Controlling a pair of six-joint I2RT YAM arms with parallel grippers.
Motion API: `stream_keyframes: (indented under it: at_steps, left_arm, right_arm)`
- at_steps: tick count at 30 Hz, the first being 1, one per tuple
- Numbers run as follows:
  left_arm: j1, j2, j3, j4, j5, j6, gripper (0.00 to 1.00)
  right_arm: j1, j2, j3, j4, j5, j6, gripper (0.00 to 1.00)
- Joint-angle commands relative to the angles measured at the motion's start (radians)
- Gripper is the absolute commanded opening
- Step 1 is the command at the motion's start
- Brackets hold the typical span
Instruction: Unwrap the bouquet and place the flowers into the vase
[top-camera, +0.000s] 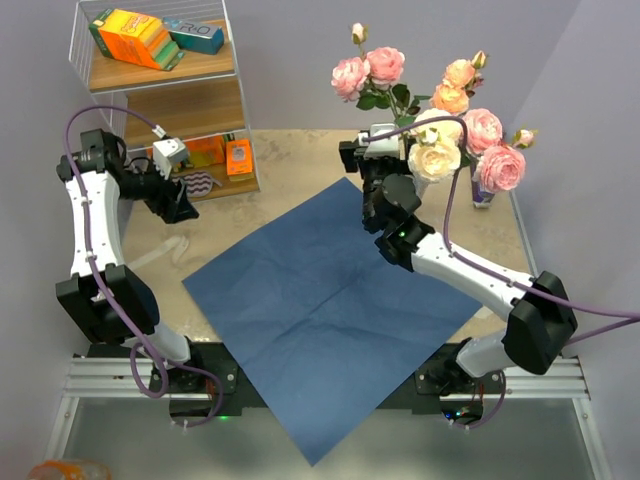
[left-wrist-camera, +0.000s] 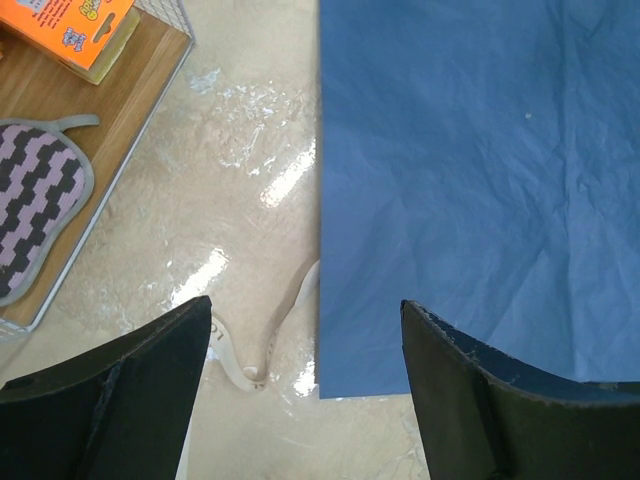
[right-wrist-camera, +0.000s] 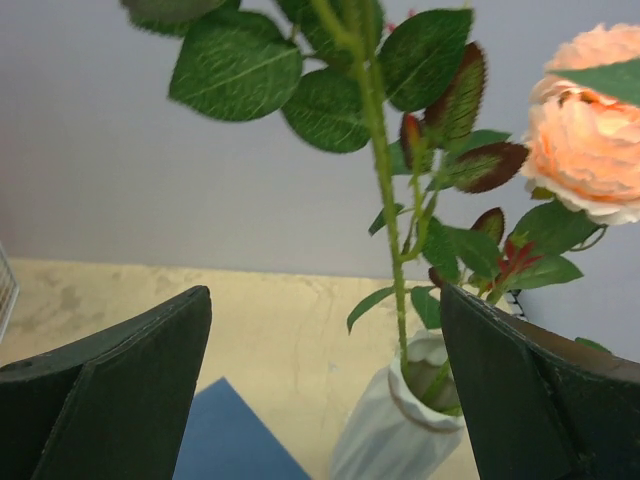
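The flowers (top-camera: 435, 150), pink, peach and cream roses on leafy stems, stand at the back right of the table. In the right wrist view their green stems (right-wrist-camera: 385, 200) go down into the white ribbed vase (right-wrist-camera: 400, 430), with a peach rose (right-wrist-camera: 590, 150) at the right. My right gripper (right-wrist-camera: 325, 330) is open just in front of the vase, touching nothing, and it hides the vase in the top view (top-camera: 365, 152). The bouquet's blue paper (top-camera: 320, 300) lies flat and unfolded mid-table. My left gripper (left-wrist-camera: 305, 340) hangs open and empty over the paper's left corner and a loose beige ribbon (left-wrist-camera: 270, 345).
A wire shelf rack (top-camera: 160, 70) with orange boxes stands at the back left. Its lowest board holds a purple zigzag pot holder (left-wrist-camera: 35, 200) close to my left gripper (top-camera: 180, 205). A small can (top-camera: 483, 192) sits at the far right, by the wall.
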Motion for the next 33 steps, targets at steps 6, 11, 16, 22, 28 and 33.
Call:
stream_keyframes:
  at_steps: [6,11,16,22,28,33]
  left_arm:
    - [0.008,-0.05,0.058,0.002,0.03,-0.06,0.81]
    - [0.009,-0.066,0.059,0.002,0.025,-0.061,0.81]
    - [0.008,-0.069,0.061,-0.004,0.031,-0.073,0.81]
    - [0.008,-0.081,0.033,0.028,0.036,-0.116,0.81]
    - [0.008,-0.103,0.02,0.02,0.027,-0.11,0.81]
    - [0.008,-0.116,0.017,0.013,0.012,-0.101,0.81]
  right_arm:
    - [-0.006,-0.004,0.152,-0.4,-0.203,0.072,0.99]
    - [-0.009,0.012,0.191,-0.469,-0.296,0.056,0.99]
    - [-0.006,0.039,0.258,-0.552,-0.353,0.045,0.99]
    - [0.072,0.081,0.33,-0.601,-0.321,0.022,0.99]
    - [0.121,0.091,0.47,-0.585,-0.244,-0.058,0.99]
    - [0.132,0.102,0.699,-0.62,-0.235,-0.147,0.99]
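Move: The vase holding the flowers stands about 9 cm ahead of the empty right hand and 10 cm to its right, its middle some 26 cm lower. The blue wrapping paper's middle lies roughly 17 cm back, 9 cm left and 38 cm below; the purple box is some 14 cm ahead, 29 cm right and 35 cm down. From the left hand the vase is about 16 cm ahead, 51 cm right and 12 cm below. The open right hand swings about 12 cm left away from the vase, turning counter-clockwise some 20 degrees, finally rising. ##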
